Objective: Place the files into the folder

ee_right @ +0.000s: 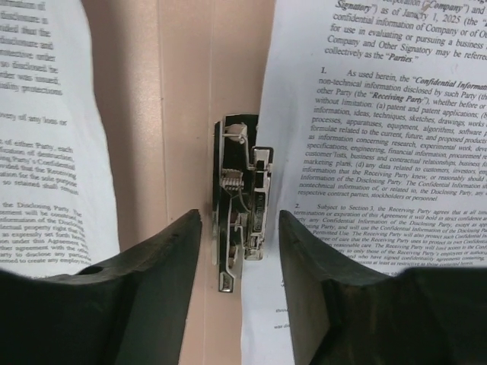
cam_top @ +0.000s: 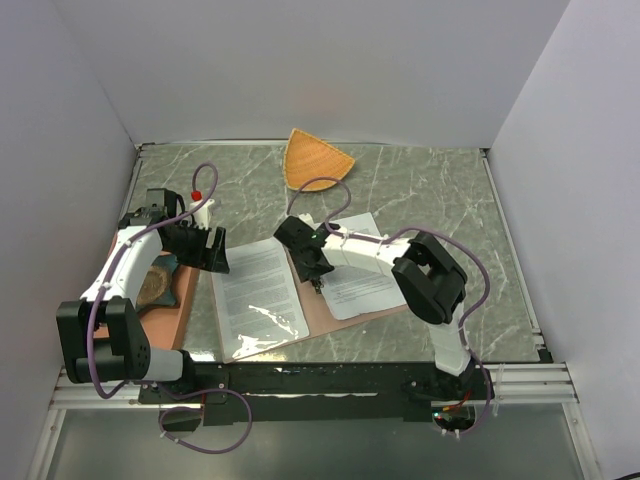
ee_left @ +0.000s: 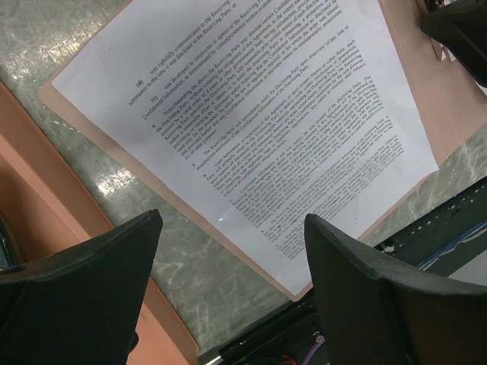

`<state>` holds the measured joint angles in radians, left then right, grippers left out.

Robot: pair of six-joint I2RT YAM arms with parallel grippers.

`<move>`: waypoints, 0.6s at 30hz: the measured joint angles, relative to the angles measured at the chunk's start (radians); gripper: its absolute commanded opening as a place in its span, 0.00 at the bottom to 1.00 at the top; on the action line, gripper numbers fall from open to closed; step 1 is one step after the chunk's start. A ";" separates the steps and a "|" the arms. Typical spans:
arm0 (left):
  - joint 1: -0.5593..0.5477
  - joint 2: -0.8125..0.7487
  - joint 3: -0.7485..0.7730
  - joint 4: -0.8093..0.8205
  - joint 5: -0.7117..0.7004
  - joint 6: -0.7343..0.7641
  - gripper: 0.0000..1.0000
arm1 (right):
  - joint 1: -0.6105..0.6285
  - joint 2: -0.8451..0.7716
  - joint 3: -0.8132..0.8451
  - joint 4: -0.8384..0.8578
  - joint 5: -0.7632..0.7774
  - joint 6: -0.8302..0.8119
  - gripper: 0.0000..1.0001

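The folder (cam_top: 318, 312) lies open on the marble table. One white file (cam_top: 255, 295) rests on its left half and another file (cam_top: 368, 280) on its right half. My right gripper (cam_top: 314, 272) hangs over the spine. In the right wrist view it (ee_right: 240, 232) stands open, with the metal clip (ee_right: 242, 198) between the fingertips and a gap on each side. The left page (ee_right: 38, 152) and right page (ee_right: 365, 114) flank the bare spine (ee_right: 183, 114). My left gripper (ee_left: 232, 228) is wide open and empty above the table, beside the left file (ee_left: 251, 114) and the folder's back left corner.
A salmon-orange tray (cam_top: 178, 300) with a brown object sits left of the folder, under my left arm. An orange fan-shaped dish (cam_top: 318, 160) lies at the back. The black rail (cam_top: 330, 375) runs along the near edge.
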<state>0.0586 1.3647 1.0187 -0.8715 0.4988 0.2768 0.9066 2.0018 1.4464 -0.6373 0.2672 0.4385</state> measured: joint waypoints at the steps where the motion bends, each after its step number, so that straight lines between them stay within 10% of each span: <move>1: 0.000 0.000 0.000 -0.002 0.000 0.000 0.82 | -0.002 0.000 -0.002 0.001 -0.002 0.001 0.42; 18: 0.000 0.000 0.001 -0.006 0.000 0.000 0.82 | -0.033 -0.050 -0.114 0.121 -0.026 0.043 0.31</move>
<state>0.0586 1.3651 1.0199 -0.8772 0.4988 0.2764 0.8738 1.9514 1.3327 -0.5159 0.2413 0.4812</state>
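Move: The clip on the folder lies almost straight below my right hand's open fingers, its middle about 1 cm ahead and 2 cm down. The right file's middle is some 12 cm to the right of the clip and 1 cm farther out. The left file's middle is about 14 cm left of the clip and 6 cm nearer me. From my left hand the clip is roughly 22 cm to the right, about level ahead and 10 cm lower. I close my half-open right fingers on the folder's clip while the hand sinks a little, under 1 cm, so that the two tips come to pinch its near half from either side. Keeping low, I then ease to the right by about half a centimetre, the wrist rolling some 5 degrees with its left side rising. ##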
